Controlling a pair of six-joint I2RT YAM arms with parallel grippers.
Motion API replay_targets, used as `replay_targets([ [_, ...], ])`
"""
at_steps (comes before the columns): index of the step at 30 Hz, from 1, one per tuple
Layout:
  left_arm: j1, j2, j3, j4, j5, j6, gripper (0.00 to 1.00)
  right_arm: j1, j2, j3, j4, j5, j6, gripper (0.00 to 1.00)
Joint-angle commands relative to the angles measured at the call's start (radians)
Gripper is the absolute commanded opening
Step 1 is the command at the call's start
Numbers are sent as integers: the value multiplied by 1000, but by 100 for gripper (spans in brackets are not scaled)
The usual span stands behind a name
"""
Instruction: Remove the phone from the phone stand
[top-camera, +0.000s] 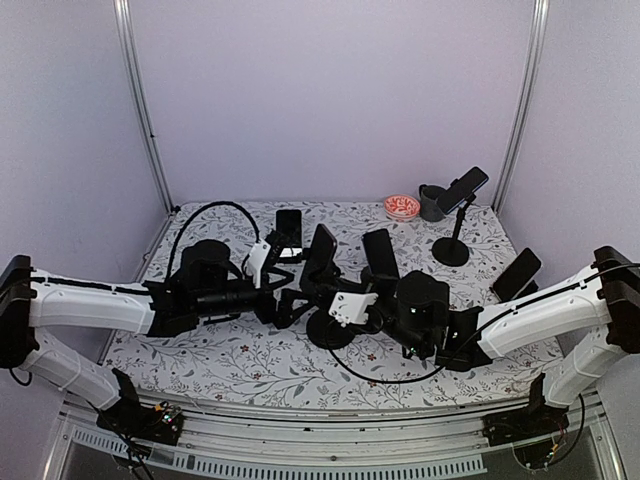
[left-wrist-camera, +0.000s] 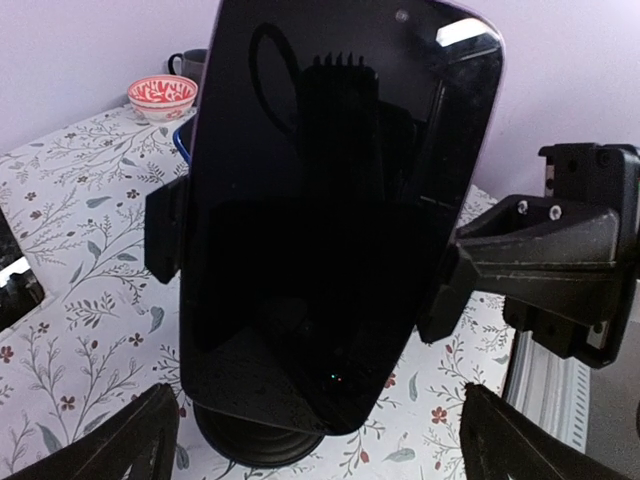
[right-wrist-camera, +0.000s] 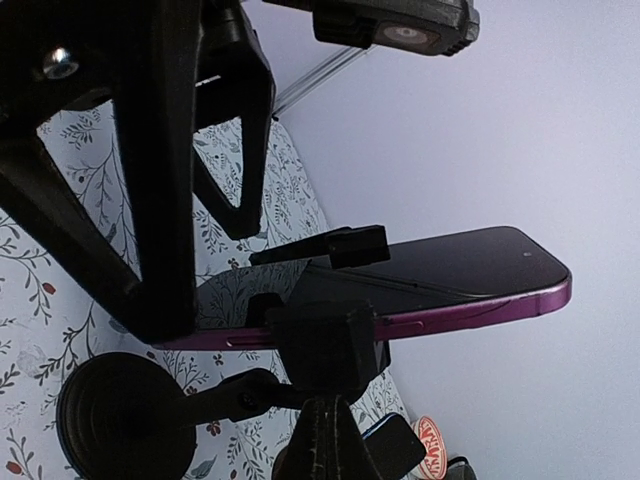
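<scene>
A dark phone (left-wrist-camera: 330, 210) with a purple edge (right-wrist-camera: 470, 305) stands upright in the black phone stand (left-wrist-camera: 165, 235), whose side clamps hold it. The stand's round base (top-camera: 330, 332) rests mid-table, with the phone (top-camera: 320, 255) above it. My left gripper (left-wrist-camera: 319, 392) is open, its fingers (left-wrist-camera: 110, 445) spread wide on both sides of the phone's lower end without touching it. My right gripper (right-wrist-camera: 325, 425) is shut, its tips pressed against the stand's side clamp (right-wrist-camera: 320, 345). The two grippers meet at the stand, left gripper (top-camera: 300, 298) and right gripper (top-camera: 338, 305).
A blue-edged phone (top-camera: 380, 258) stands just behind the stand. Another phone (top-camera: 289, 232) stands at the back, one (top-camera: 517, 272) at the right, and one (top-camera: 462, 188) sits on a tall stand. A red bowl (top-camera: 402, 207) and dark mug (top-camera: 432, 203) are at the back right.
</scene>
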Motion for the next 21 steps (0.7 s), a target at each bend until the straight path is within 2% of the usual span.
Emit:
replay_targets([
  [1,-14,40,-7,133,24,26,99,1,-6,7,-6,-10,18,3],
  [9,2,39,-14,147,91,99,99,0,-97,-22,-92,-20,141,43],
  [15,42,70,-4,152,181,111,99,-26,-216,-38,-261,-82,388,58],
  [21,69,107,28,157,195,127,99,-81,-342,-60,-346,-180,601,64],
])
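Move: The phone, upright in its clamp, stands some 4 cm to the left hand's right, 3 cm ahead and 5 cm higher. From the right hand, whose shut fingertips are right at the clamp, the phone's middle is about 3 cm ahead, 3 cm left and 3 cm up. The stand's base lies roughly 15 cm below the right hand and 1 cm ahead; the blue-edged phone is about 14 cm ahead of it, 9 cm right and 8 cm lower. Coming free of the clamp, the right fingers open from shut to over half, the hand first staying nearly in place, then pulling away from the stand about 4 cm right and about as far up, its fingers tipping down and its left side rolling up, some 15 degrees each. Before the phone's screen, the left hand stays wide open, easing about 1 cm right and turning slightly clockwise. ##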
